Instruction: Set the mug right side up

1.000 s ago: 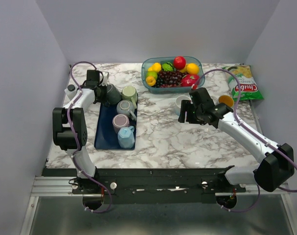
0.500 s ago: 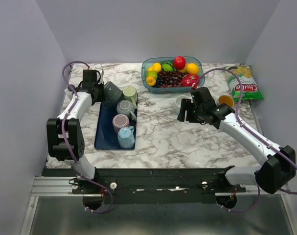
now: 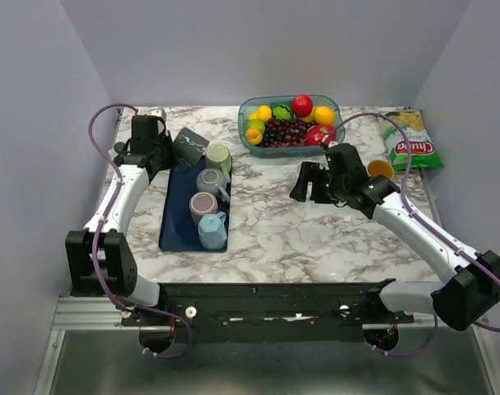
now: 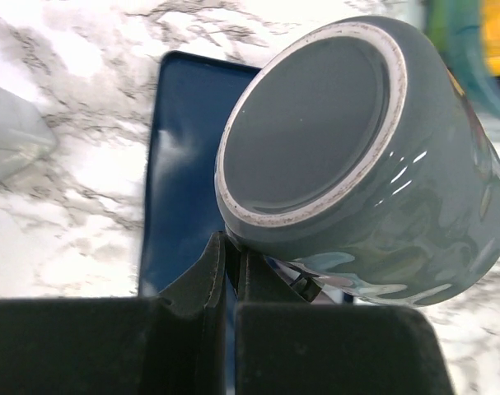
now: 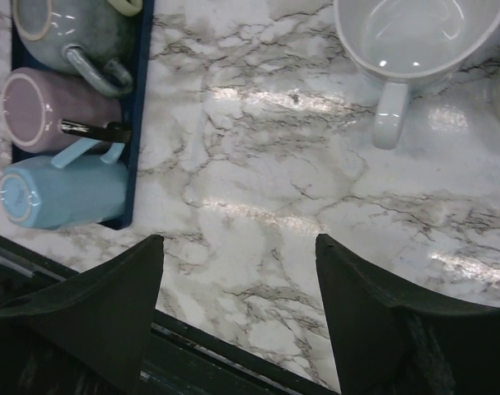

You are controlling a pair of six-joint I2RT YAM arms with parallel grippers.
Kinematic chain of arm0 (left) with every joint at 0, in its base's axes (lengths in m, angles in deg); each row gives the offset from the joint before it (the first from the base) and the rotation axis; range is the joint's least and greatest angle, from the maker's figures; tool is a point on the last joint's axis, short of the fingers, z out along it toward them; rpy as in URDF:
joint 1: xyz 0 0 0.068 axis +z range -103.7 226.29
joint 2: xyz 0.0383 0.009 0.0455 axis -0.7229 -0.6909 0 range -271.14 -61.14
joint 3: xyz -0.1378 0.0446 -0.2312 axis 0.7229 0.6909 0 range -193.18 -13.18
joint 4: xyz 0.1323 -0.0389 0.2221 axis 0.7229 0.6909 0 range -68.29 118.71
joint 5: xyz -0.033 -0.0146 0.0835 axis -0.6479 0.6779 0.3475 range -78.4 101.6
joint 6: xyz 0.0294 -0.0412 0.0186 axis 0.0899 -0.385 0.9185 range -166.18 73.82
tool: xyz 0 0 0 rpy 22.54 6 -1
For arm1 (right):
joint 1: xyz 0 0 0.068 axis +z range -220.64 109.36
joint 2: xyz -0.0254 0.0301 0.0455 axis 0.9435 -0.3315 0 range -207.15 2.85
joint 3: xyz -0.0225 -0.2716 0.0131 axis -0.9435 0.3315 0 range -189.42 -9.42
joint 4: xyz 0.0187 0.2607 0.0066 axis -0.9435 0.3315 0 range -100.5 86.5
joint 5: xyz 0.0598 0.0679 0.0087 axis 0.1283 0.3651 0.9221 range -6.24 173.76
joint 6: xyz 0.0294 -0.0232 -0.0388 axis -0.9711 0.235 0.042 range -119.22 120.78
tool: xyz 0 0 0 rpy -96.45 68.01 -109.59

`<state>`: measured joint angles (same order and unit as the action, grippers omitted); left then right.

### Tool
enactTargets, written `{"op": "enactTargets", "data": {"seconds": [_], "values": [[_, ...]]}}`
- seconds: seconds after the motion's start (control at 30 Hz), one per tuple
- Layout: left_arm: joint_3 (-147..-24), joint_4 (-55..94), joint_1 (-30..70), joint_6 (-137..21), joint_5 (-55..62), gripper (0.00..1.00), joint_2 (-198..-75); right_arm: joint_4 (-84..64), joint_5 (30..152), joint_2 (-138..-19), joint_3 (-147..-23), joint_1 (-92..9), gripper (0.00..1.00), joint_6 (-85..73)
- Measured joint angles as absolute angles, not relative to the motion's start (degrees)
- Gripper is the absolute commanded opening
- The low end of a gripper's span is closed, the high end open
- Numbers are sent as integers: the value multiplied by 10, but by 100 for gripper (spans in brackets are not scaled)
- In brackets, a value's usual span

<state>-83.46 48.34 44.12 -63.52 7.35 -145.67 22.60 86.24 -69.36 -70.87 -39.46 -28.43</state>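
A dark grey mug (image 3: 189,145) hangs tilted over the back end of the blue tray (image 3: 174,226). My left gripper (image 3: 168,146) is shut on it. In the left wrist view the mug (image 4: 348,156) shows its flat base to the camera, and the fingers (image 4: 208,271) pinch it at its lower edge, where a bit of the handle shows. My right gripper (image 3: 304,183) hovers open above the marble at mid-table. In the right wrist view the right gripper (image 5: 237,243) has only bare marble between its fingers.
The tray holds a green mug (image 3: 218,155), a grey mug (image 3: 210,180), a mauve mug (image 3: 203,204) and a light blue mug (image 3: 212,230). A white mug (image 5: 406,37) stands upright. A fruit bowl (image 3: 251,111), a chips bag (image 3: 411,141) and a small orange object (image 3: 381,169) sit at the back right.
The left arm has risen, lifting and turning the dark grey mug off the tray. The right gripper has drawn left and opened wider.
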Motion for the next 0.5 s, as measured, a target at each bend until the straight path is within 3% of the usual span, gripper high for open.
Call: {"op": "enactTargets", "data": {"seconds": [0.5], "values": [[-736, 418, 329, -932, 2, 0, -1263, 2, 1066, -681, -726, -363, 85, -366]]}}
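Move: The left hand already holds the grey mug by its handle, clear of the tray; the mug's body is about 4 cm ahead and 4 cm right, slightly higher. The open right hand is roughly 36 cm right of the left hand and 13 cm nearer the base. From the right hand, the grey mug lies about 32 cm left and 16 cm ahead, the white mug 9 cm ahead, 3 cm right and 13 cm below. The green mug stands some 5 cm ahead, 11 cm right and 13 cm below the left hand. Rightward, upward and back, the left hand carries the grey mug over the tray towards the other gripper, about 15 cm in all, keeping its handle pinch and rolling some 30 degrees so its right side rises. The right hand, empty and wide open, climbs about 10 cm and goes as far left to meet it, its left side rising and its fingers swinging counter-clockwise. ##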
